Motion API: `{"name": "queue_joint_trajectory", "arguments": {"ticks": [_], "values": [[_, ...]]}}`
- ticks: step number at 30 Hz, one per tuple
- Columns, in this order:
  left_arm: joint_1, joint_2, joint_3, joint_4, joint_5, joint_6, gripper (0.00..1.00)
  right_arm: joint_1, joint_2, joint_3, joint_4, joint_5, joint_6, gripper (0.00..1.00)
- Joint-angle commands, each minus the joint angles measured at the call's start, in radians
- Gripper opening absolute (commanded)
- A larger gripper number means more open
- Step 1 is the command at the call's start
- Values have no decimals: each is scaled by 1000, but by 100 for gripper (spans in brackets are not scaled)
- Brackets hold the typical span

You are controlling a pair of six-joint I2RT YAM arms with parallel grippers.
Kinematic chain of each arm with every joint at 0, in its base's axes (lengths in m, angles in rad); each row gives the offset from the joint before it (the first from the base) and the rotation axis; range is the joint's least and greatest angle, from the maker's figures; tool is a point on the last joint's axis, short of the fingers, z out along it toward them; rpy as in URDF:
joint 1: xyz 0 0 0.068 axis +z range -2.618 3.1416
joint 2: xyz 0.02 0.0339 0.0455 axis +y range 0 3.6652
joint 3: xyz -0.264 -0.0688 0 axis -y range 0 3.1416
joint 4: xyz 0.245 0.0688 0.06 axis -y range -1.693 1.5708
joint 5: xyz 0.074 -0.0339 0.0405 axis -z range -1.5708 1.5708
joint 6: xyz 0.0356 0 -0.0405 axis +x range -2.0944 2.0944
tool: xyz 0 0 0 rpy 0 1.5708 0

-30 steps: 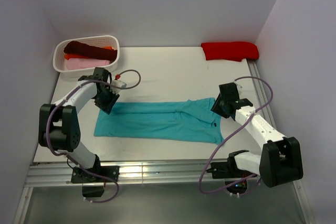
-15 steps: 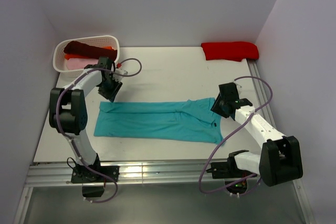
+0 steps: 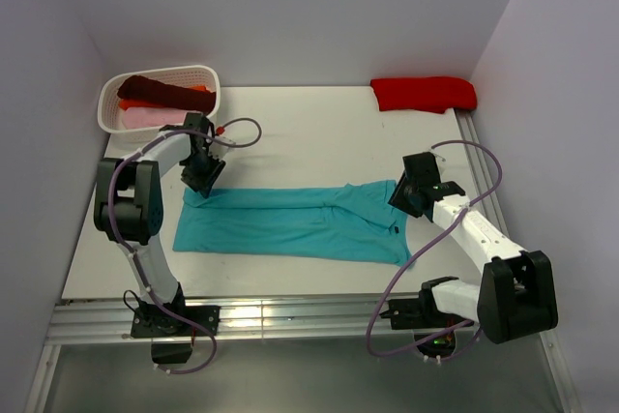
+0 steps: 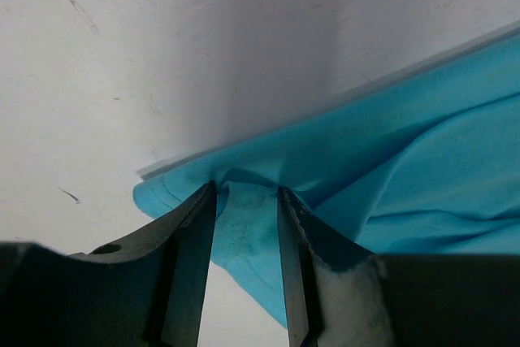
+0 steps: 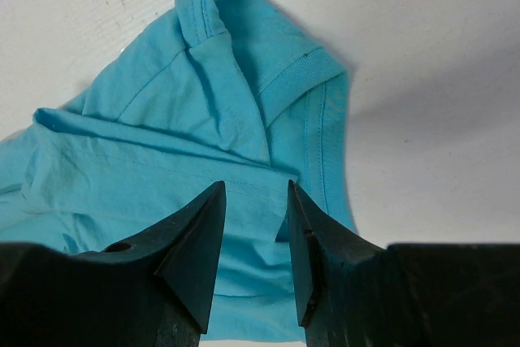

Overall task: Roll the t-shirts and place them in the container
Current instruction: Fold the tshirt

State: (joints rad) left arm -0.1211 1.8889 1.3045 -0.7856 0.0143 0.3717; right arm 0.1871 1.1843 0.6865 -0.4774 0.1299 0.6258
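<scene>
A teal t-shirt (image 3: 290, 222), folded into a long strip, lies flat across the middle of the table. My left gripper (image 3: 199, 181) is down on its far left corner. In the left wrist view the fingers (image 4: 195, 233) stand a narrow gap apart, with puckered teal cloth (image 4: 244, 225) between them. My right gripper (image 3: 406, 196) is at the strip's far right end. Its fingers (image 5: 203, 233) also stand a narrow gap apart, over the flat sleeve and hem folds (image 5: 244, 111), and do not pinch them. A red t-shirt (image 3: 424, 94) lies at the back right.
A white basket (image 3: 211, 75) at the back left holds maroon (image 3: 160, 91), orange and pink (image 3: 155, 116) shirts. Side walls stand close on the left and right. A metal rail (image 3: 290, 316) runs along the near edge.
My left gripper shifted a little and came down onto the shirt's far left corner. The right arm and the shirt have not moved.
</scene>
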Motion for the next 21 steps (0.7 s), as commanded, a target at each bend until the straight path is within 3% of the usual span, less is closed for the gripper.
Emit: {"name": "queue_joint_trajectory", "arguments": {"ticks": [1, 10, 21], "values": [[1, -51, -11, 0, -10, 3, 41, -6, -2, 27, 16, 11, -14, 44], [3, -94, -25, -21, -10, 7, 34, -6, -8, 21, 16, 14, -17, 44], [8, -160, -80, -35, -10, 26, 8, -6, -18, 16, 14, 14, -17, 44]]}}
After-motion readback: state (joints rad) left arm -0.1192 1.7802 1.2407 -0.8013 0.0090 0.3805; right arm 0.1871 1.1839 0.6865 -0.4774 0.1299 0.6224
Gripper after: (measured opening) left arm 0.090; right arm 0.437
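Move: The small ridge of cloth at the t-shirt's left end stands right between my left fingertips, about 1 cm below the hand point. The shirt's far left corner lies some 5 cm to the left of it and 2 cm farther out. The middle of the folded shirt is about 24 cm to the right and 8 cm back. The basket is roughly 26 cm ahead and 11 cm left. From my right hand the ridge lies about 51 cm left, 6 cm ahead and 5 cm lower. I shut my left fingers over the ridge of cloth at the t-shirt's left end, from a bit under half open to nearly closed. While they close, the hand, still pointing down, eases up about 2 cm off the shirt and 1.5 cm back towards me. Whether the tips keep any cloth pinched can't be seen. ##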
